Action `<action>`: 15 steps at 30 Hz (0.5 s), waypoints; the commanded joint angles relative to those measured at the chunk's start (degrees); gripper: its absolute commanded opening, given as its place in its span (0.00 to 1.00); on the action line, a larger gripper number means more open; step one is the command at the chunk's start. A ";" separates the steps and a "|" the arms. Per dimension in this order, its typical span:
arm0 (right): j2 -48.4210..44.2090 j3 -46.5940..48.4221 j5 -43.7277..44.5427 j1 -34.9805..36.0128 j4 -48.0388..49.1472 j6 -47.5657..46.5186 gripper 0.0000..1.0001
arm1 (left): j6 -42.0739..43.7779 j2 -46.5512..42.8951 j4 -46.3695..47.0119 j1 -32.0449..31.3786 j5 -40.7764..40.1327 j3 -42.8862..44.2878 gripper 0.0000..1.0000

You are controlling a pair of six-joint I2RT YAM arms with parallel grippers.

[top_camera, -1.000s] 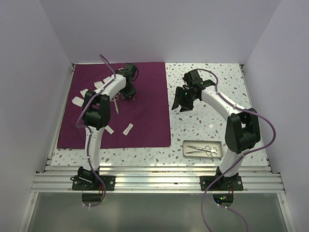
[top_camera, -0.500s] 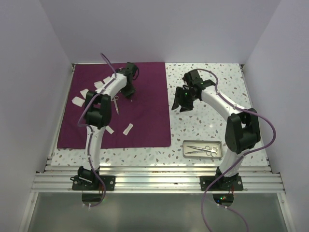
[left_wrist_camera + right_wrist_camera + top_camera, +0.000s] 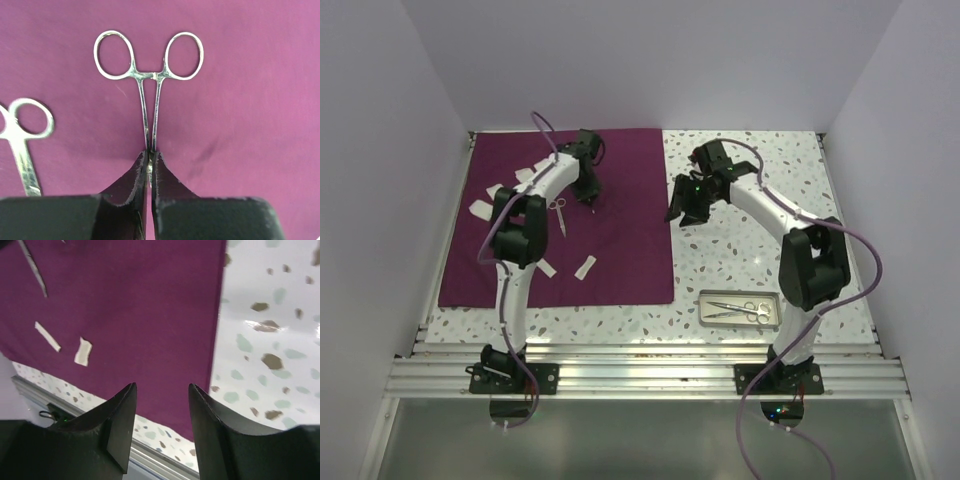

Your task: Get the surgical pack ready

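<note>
The plum-purple cloth (image 3: 630, 250) lies flat on the left half of the table. My left gripper (image 3: 588, 196) is at its far middle, shut on the shank of a silver scissor-like instrument (image 3: 150, 75) whose ring handles point away from the fingertips (image 3: 142, 167). A second silver instrument (image 3: 560, 216) lies just left of it on the cloth (image 3: 250, 100). Several white gauze pads (image 3: 585, 265) are scattered over the cloth's left part. My right gripper (image 3: 678, 214) hangs open above the cloth's right edge (image 3: 125, 315), nothing between its fingers (image 3: 122, 410). The steel tray (image 3: 775, 298) holds another instrument (image 3: 740, 309).
The speckled tabletop (image 3: 750, 250) stretches right of the cloth. Aluminium rails (image 3: 650, 365) run along the near edge by both arm bases. White walls close in the left, back and right sides.
My left gripper has closed on the silver instrument. The right arm has swung left, bringing its open gripper from over the speckled top to the cloth's right edge.
</note>
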 commanded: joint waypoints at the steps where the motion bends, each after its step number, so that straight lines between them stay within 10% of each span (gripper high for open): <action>1: 3.63 3.36 -7.79 1.64 6.50 4.25 0.49 | 5.35 -5.94 2.30 -0.16 7.70 -5.32 0.00; 15: 16.03 7.76 -17.38 5.86 26.90 20.07 0.49 | 13.98 -21.59 7.58 -0.08 18.78 -23.70 0.00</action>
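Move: The left hand already holds the clamp near its jaw end, the clamp's middle about 2 cm ahead of the hand and 1 cm right of it, at hand height. The right gripper is some 23 cm to the left hand's right, 11 cm back and 9 cm up; scissors lie 7 cm left and 5 cm back, about 1 cm lower. From the empty right hand, the clamp is about 23 cm left, 13 cm ahead and 9 cm below. Back towards its base, the left hand carries the clamp nearly 9 cm, low over the cloth at first and lifting about 2 cm at the end, fingers kept shut and the wrist turning some 15 degrees clockwise. Meanwhile the right hand sweeps about 11 cm left towards the clamp, sinking 3 cm and rolling its left side up, its fingers half open and touching nothing. ##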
